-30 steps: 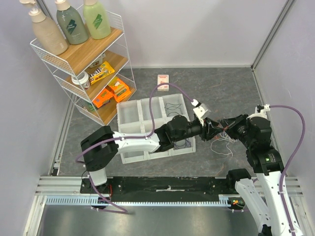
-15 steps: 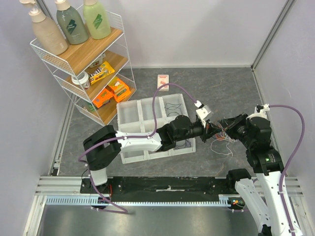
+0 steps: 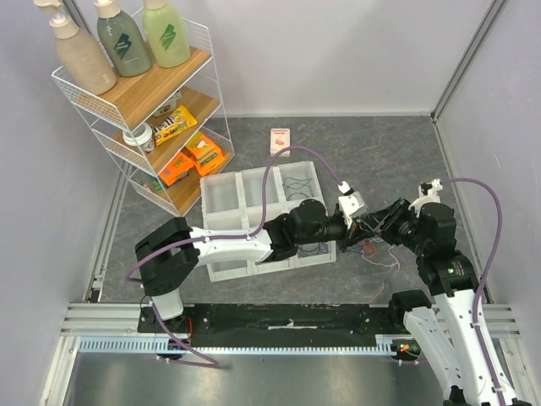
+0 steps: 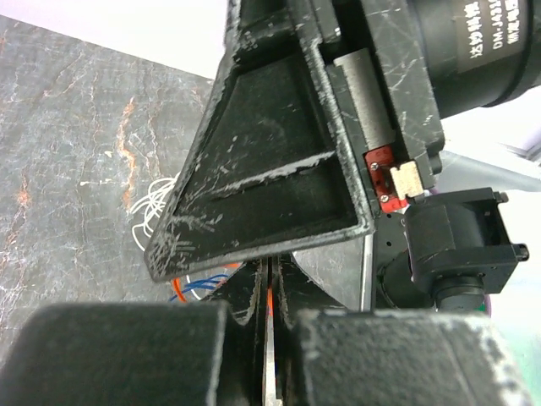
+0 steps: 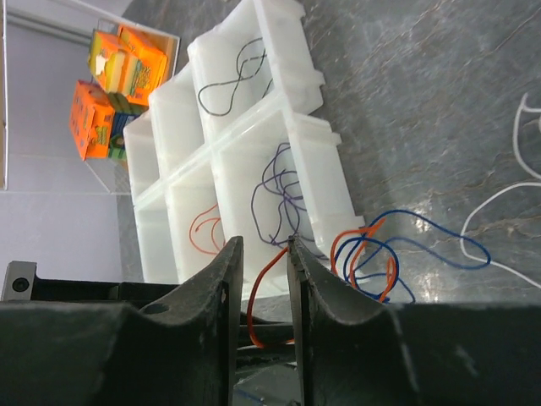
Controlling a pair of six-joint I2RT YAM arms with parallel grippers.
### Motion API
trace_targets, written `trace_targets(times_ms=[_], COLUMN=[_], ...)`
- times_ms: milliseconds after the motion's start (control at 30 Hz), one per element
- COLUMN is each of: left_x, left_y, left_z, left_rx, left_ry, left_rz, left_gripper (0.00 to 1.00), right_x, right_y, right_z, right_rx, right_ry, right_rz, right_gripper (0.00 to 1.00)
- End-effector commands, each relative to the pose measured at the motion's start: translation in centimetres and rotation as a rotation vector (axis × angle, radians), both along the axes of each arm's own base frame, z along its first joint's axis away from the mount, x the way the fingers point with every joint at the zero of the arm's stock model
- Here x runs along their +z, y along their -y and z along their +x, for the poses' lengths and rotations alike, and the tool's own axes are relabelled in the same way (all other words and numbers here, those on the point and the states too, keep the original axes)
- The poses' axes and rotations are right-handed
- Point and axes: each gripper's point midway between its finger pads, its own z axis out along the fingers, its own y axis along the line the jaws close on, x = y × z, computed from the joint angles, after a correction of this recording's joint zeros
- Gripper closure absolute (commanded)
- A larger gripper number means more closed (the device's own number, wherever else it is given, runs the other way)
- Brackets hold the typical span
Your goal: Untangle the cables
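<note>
My left gripper (image 3: 361,227) is shut on an orange cable (image 4: 270,298), a thin strip of it showing between the closed jaws (image 4: 270,269). My right gripper (image 3: 379,225) faces it, tip to tip, just right of the white tray (image 3: 221,196). Its jaws (image 5: 260,247) stand a little apart, and the orange cable (image 5: 264,283) loops loosely between them. A tangle of orange and blue cables (image 5: 378,252) lies on the floor beside the tray (image 3: 367,248). A white cable (image 5: 507,199) lies further right.
The tray's (image 5: 279,34) compartments hold a black cable (image 5: 230,80), a purple cable (image 5: 283,188) and an orange cable (image 5: 203,230). A wire shelf (image 3: 139,89) with bottles and snacks stands at the back left. A small box (image 3: 280,139) lies behind the tray.
Both grippers have moved slightly nearer the front, still tip to tip. The right wrist has turned and shifted left. The orange and blue tangle now shows below the grippers.
</note>
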Motion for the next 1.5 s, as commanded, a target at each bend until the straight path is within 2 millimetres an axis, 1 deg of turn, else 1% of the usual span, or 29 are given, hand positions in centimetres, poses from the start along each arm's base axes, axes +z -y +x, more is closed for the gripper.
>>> trace_targets(times_ms=[0, 67, 167, 267, 333, 400, 467, 533, 600, 633, 700, 767, 800, 833, 867, 933, 1033, 1167, 1233, 1333, 1400, 1467], left_x=[1.9, 1.8, 1.9, 1.8, 1.9, 1.9, 2.0, 2.2, 2.3, 2.6, 2.8, 3.3, 3.4, 3.6, 4.0, 4.2, 4.5, 5.0, 5.2, 5.4, 5.7, 6.3], left_y=[-0.1, -0.2, -0.2, -0.5, -0.7, -1.0, -1.5, -1.9, -2.3, -2.2, -2.2, -2.5, -2.6, -2.9, -3.2, -3.7, -3.9, -3.7, -3.5, -3.2, -3.1, -3.0], left_z=[-0.9, -0.9, -0.8, -0.6, -1.0, -1.6, -2.4, -3.2, -2.8, -2.7, -1.9, -1.5, -1.6, -1.2, -1.2, -0.9, -0.5, -0.5, -0.6, -0.7, -0.6, -0.8], left_rx=[-0.060, -0.063, -0.072, -0.063, -0.078, -0.116, -0.178, -0.249, -0.279, -0.290, -0.280, -0.294, -0.314, -0.322, -0.346, -0.370, -0.388, -0.400, -0.412, -0.428, -0.435, -0.442], left_ry=[0.093, 0.112, 0.137, 0.153, 0.157, 0.164, 0.209, 0.213, 0.197, 0.178, 0.117, 0.053, 0.012, -0.020, -0.048, -0.108, -0.159, -0.174, -0.183, -0.204, -0.216, -0.213], left_rz=[-0.023, -0.015, -0.003, 0.005, 0.004, 0.004, -0.002, -0.013, -0.011, -0.010, -0.001, -0.013, -0.019, -0.030, -0.050, -0.076, -0.093, -0.101, -0.106, -0.114, -0.119, -0.134], left_gripper=[0.98, 0.98, 0.98, 0.98, 0.98, 0.98, 0.98, 0.98, 0.98, 0.98, 0.98, 0.98, 0.98, 0.98, 0.98, 0.98, 0.98, 0.98, 0.98, 0.98, 0.98, 0.98], right_x=[0.2, -0.5, -0.4, 0.1, 0.3, 0.3, 0.5, 0.8, 0.6, 0.5, -0.2, -0.8, -1.1, -1.3, -1.4, -1.2, -0.8, -0.9, -0.2, 0.5, 0.0, -1.2], right_y=[-2.2, -2.8, -3.8, -3.7, -4.0, -4.8, -5.3, -4.6, -3.5, -2.7, -0.9, 1.2, 2.4, 3.2, 3.7, 4.0, 3.0, 1.8, 1.0, -0.6, -1.2, -1.6], right_z=[-0.3, -0.5, -0.9, -1.0, -1.1, -1.5, -2.0, -2.1, -2.1, -2.0, -1.8, -1.5, -1.2, -1.1, -1.1, -1.1, -1.2, -1.3, -1.2, -1.3, -1.2, -0.9], right_rx=[0.079, 0.089, 0.119, 0.116, 0.131, 0.180, 0.220, 0.209, 0.192, 0.170, 0.119, 0.056, 0.012, -0.012, -0.027, -0.027, 0.047, 0.142, 0.177, 0.231, 0.243, 0.246], right_ry=[-0.030, -0.080, -0.110, -0.097, -0.095, -0.114, -0.112, -0.065, -0.028, -0.021, -0.007, 0.004, 0.014, 0.021, 0.025, 0.037, 0.072, 0.106, 0.160, 0.225, 0.219, 0.183], right_rz=[0.117, 0.166, 0.239, 0.245, 0.257, 0.292, 0.302, 0.246, 0.141, 0.087, -0.044, -0.159, -0.218, -0.260, -0.289, -0.316, -0.313, -0.310, -0.290, -0.215, -0.170, -0.139], right_gripper=[0.65, 0.65, 0.64, 0.59, 0.55, 0.54, 0.54, 0.53, 0.48, 0.45, 0.39, 0.38, 0.38, 0.38, 0.38, 0.37, 0.30, 0.25, 0.24, 0.21, 0.21, 0.21])
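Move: The orange-and-blue cable tangle hangs about 6 cm below the right hand, 1 cm to its left and nearly level fore and aft. The white cable lies some 10 cm to this hand's right, 3 cm ahead and 19 cm down; the tray's blue-cable compartment is 14 cm left, 4 cm ahead and 18 cm down. From the left hand, already gripping the orange strand, the tangle is 7 cm below and 1 cm ahead, straight under it sideways. Swinging first left by about 4 cm, then some 6 cm back right and finally a little left again, the right hand ends slightly lower and nearer the base, spreading its part-open fingers wide around the tangle. The left keeps its pinch on the orange strand, dips 2 cm, then climbs about 5 cm while drawing left, away from the right hand, and turning some 20 degrees clockwise. ##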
